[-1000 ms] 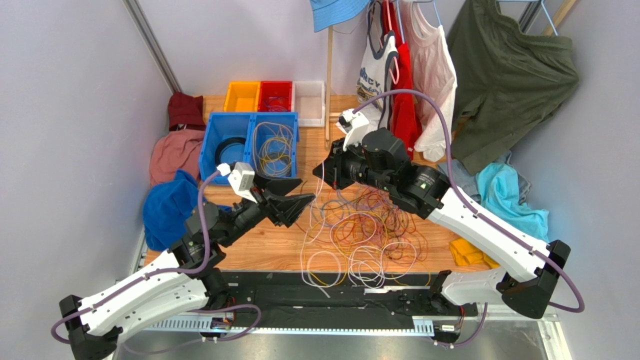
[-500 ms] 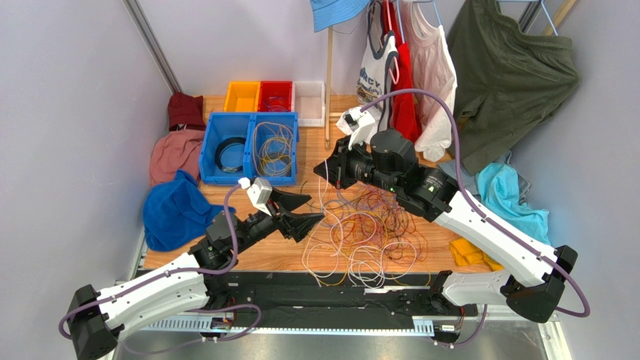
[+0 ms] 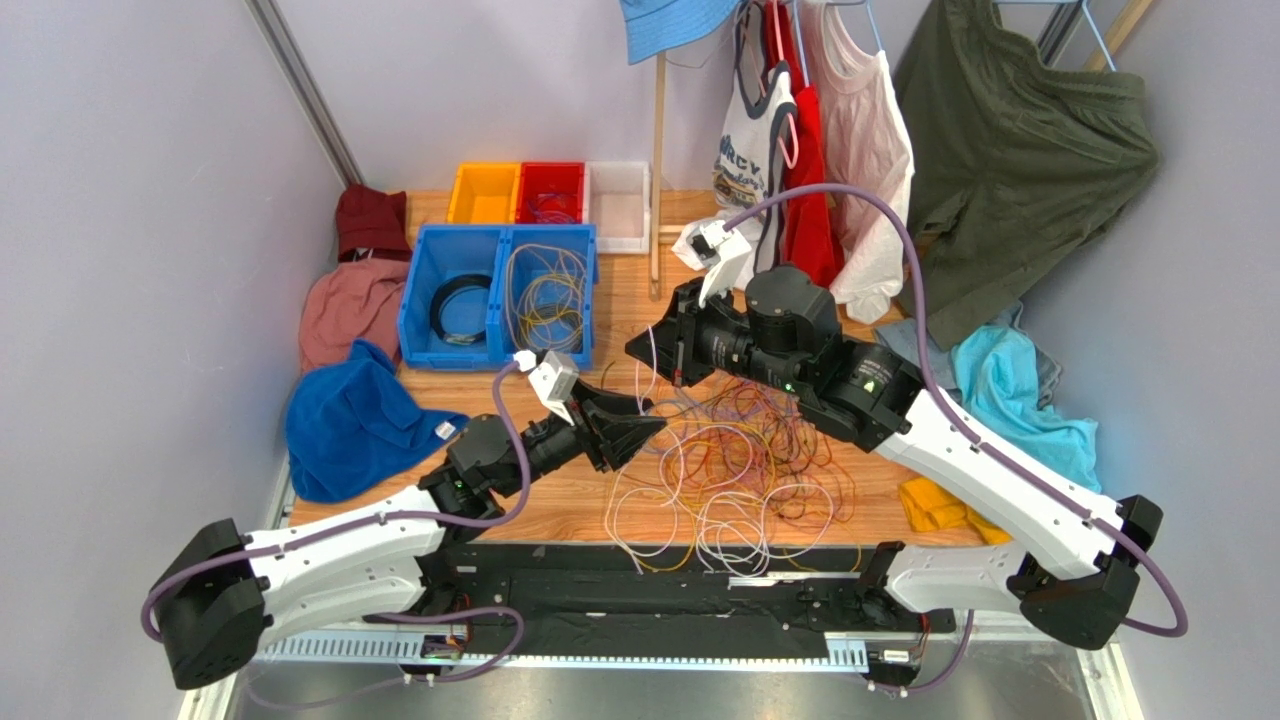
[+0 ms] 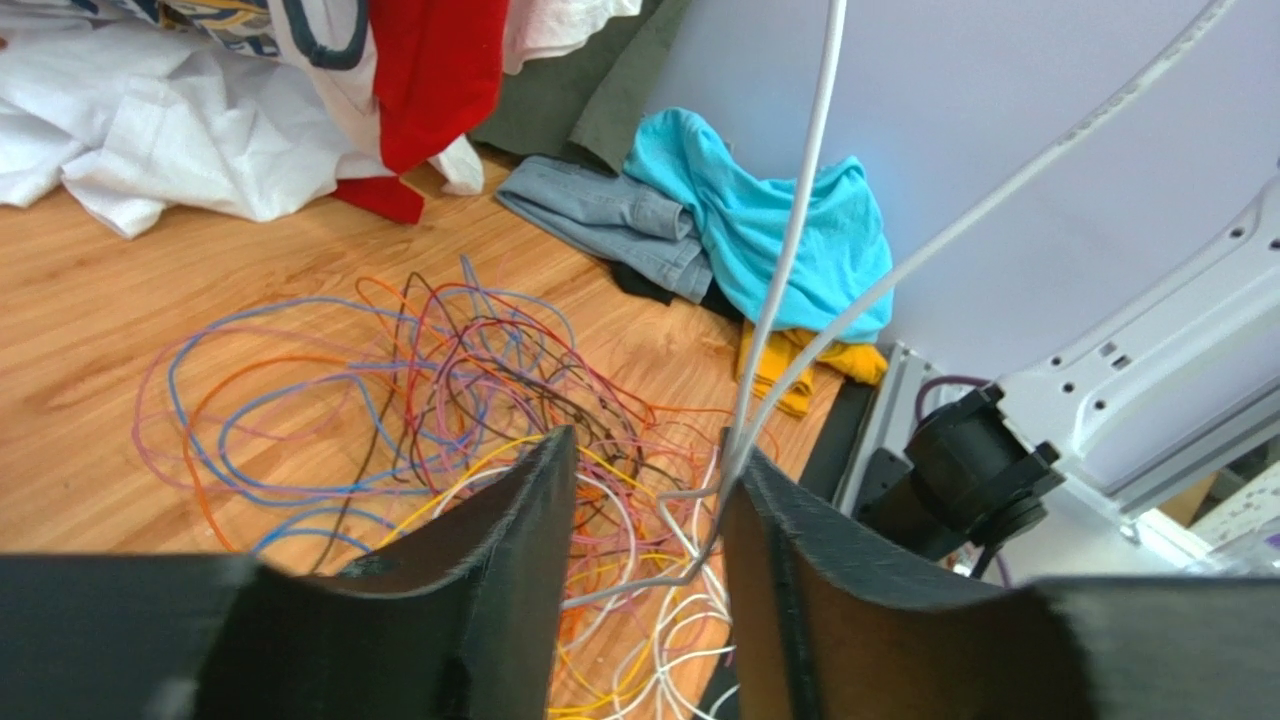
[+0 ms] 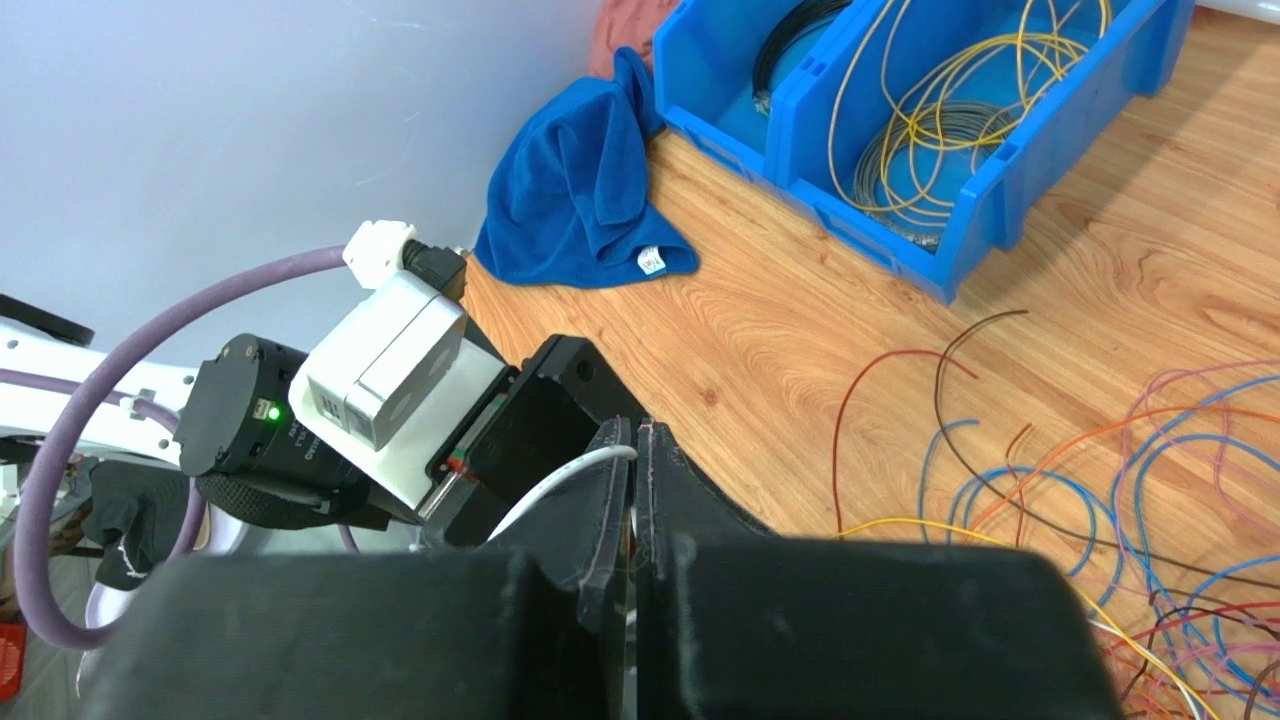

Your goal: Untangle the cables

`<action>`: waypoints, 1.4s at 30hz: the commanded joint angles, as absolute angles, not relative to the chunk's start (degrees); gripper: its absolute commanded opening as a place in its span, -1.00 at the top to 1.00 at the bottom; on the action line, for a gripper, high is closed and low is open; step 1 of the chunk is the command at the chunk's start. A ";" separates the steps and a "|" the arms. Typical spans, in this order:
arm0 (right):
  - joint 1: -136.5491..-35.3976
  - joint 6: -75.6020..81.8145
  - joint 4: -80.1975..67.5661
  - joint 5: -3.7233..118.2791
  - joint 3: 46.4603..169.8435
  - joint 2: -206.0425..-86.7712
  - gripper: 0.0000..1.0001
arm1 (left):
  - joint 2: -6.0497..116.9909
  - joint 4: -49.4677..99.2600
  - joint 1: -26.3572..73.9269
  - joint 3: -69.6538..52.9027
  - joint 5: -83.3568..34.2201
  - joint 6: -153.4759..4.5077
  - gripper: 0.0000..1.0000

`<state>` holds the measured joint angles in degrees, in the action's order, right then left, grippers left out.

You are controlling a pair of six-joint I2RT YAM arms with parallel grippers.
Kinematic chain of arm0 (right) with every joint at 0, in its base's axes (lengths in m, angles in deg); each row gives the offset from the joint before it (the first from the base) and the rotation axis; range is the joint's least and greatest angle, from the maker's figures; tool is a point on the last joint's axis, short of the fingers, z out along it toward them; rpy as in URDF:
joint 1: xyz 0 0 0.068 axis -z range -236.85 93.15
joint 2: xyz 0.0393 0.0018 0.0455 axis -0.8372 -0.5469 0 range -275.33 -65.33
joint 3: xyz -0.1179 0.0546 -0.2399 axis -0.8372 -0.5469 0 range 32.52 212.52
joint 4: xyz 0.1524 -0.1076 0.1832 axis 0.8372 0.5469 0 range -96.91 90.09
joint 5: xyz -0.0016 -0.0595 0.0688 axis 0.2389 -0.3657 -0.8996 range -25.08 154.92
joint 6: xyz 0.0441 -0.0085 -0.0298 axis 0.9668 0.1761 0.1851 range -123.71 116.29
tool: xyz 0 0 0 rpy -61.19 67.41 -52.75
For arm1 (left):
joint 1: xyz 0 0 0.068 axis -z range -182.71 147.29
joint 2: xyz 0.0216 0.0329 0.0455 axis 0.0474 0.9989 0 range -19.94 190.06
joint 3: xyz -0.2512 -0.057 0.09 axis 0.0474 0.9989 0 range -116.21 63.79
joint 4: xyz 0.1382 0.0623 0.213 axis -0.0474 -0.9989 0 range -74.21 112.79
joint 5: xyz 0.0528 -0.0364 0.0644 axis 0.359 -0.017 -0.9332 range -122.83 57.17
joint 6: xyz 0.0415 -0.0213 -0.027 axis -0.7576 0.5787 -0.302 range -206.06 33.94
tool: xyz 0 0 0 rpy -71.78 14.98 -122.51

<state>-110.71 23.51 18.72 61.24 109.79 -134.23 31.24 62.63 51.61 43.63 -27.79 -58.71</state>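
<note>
The cables lie as a tangle (image 3: pixel 736 465) of orange, yellow, white, purple, red and brown strands on the wooden table (image 3: pixel 631 293); the tangle also shows in the left wrist view (image 4: pixel 451 390). My right gripper (image 3: pixel 643 348) is shut on a white cable (image 5: pixel 559 483) and holds it up above the tangle's left edge; its tips show closed in the right wrist view (image 5: pixel 637 438). My left gripper (image 3: pixel 643 428) is open just below it. In the left wrist view (image 4: pixel 649 468) two taut white strands (image 4: pixel 784 285) run up between its fingers, close to the right one.
A blue double bin (image 3: pixel 425 348) at back left holds a black coil and more yellow and white wires (image 3: pixel 544 300). Orange, red and white trays (image 3: pixel 550 192) stand behind it. A blue cloth (image 3: pixel 343 420) lies left; clothes hang and lie at the right (image 3: pixel 1007 383).
My left arm has moved down and right, bringing its open gripper to the tangle's left edge under the right gripper. The right gripper has stayed shut on the white cable, almost in place.
</note>
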 commanded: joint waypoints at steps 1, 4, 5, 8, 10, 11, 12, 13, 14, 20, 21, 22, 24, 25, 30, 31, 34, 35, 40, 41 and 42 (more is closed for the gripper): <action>-111.08 24.15 16.55 60.70 108.37 -131.43 1.00 | 33.41 71.13 51.87 41.73 -25.45 -57.76 0.26; -111.16 23.63 16.82 61.58 106.79 -129.93 1.00 | 32.28 71.57 51.87 41.73 -25.53 -57.76 0.92; -111.08 23.45 16.91 62.01 105.83 -129.32 1.00 | 31.58 71.05 51.87 41.82 -26.14 -57.59 1.00; -111.08 22.66 17.96 64.29 103.54 -126.94 0.26 | 26.31 65.18 51.78 40.86 -27.91 -57.41 1.00; -111.16 22.22 20.50 67.35 102.40 -125.01 -0.23 | 21.06 54.30 51.78 37.53 -30.53 -57.59 1.00; -111.08 22.05 21.38 70.25 101.69 -124.31 -0.32 | 19.46 43.73 51.78 35.51 -31.85 -57.67 1.00; -111.16 21.96 23.39 72.11 99.77 -122.82 -0.37 | 18.13 38.58 51.78 30.79 -34.47 -58.63 1.00; -111.08 21.96 24.46 73.95 98.80 -122.02 -0.43 | 16.29 33.30 51.78 27.96 -36.24 -58.99 1.00; -111.16 21.87 25.16 77.28 97.40 -121.15 -0.44 | 15.84 23.51 51.78 24.98 -38.26 -59.43 1.00; -111.07 24.85 24.30 81.53 85.79 -113.06 -0.43 | 20.31 -1.86 51.69 -1.56 -55.40 -65.67 1.00; -111.07 25.12 23.59 81.27 84.65 -111.22 -0.43 | 23.45 -4.17 51.69 -8.47 -59.77 -67.67 1.00; -111.16 25.47 23.24 81.18 83.07 -110.42 -0.42 | 25.14 -6.19 51.69 -11.85 -61.99 -68.65 1.00; -111.16 26.08 22.45 80.39 81.57 -108.49 -0.40 | 29.78 -10.86 51.25 -20.64 -67.60 -71.03 1.00; -111.16 26.17 22.27 79.95 80.43 -107.87 -0.40 | 31.38 -11.65 51.08 -23.19 -68.85 -72.17 1.00; -111.07 26.79 21.04 78.02 77.44 -104.88 -0.37 | 39.55 -12.54 46.43 -37.17 -73.88 -78.85 1.00; -111.16 26.70 20.95 77.93 76.99 -104.70 -0.37 | 40.70 -12.54 45.29 -38.93 -73.53 -79.38 1.00; -111.16 26.44 20.77 77.66 75.85 -103.91 -0.37 | 45.35 -12.71 40.89 -45.44 -73.00 -81.66 1.00; -111.16 26.35 20.69 77.58 75.41 -103.91 -0.37 | 46.59 -12.80 38.96 -47.80 -73.08 -82.63 1.00; -111.07 25.04 20.34 77.31 75.23 -104.17 -0.36 | 53.18 -13.59 29.14 -50.81 -68.18 -80.97 1.00; -111.16 24.94 20.16 77.14 75.32 -104.35 -0.36 | 53.97 -13.86 27.36 -51.51 -65.55 -78.88 1.00; -111.16 24.77 20.07 76.96 75.41 -104.44 -0.36 | 55.89 -14.29 25.60 -51.95 -64.13 -77.64 1.00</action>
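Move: The white cable runs between the left hand's half-open fingers, practically at the hand point; the right hand still pinches it about 10 cm higher. From the left hand, the right-hand blue bin lies roughly 26 cm ahead, 17 cm left and 20 cm below, and the tangle's middle about 5 cm ahead, 13 cm right and 24 cm below. From the right hand, the left gripper is some 3 cm back, 2 cm right and 10 cm below; the tangle is about 2 cm ahead, 15 cm right and 34 cm below. Almost in place, the left fingers close and pinch the white cable; then the left hand rises about 30 cm and swings some 20 cm left, the later part also forward towards the space above the blue bins, turning about 60 degrees counter-clockwise. Just after that grip the right fingers open, release the cable, and the right hand backs off right and down over the tangle, staying open. ##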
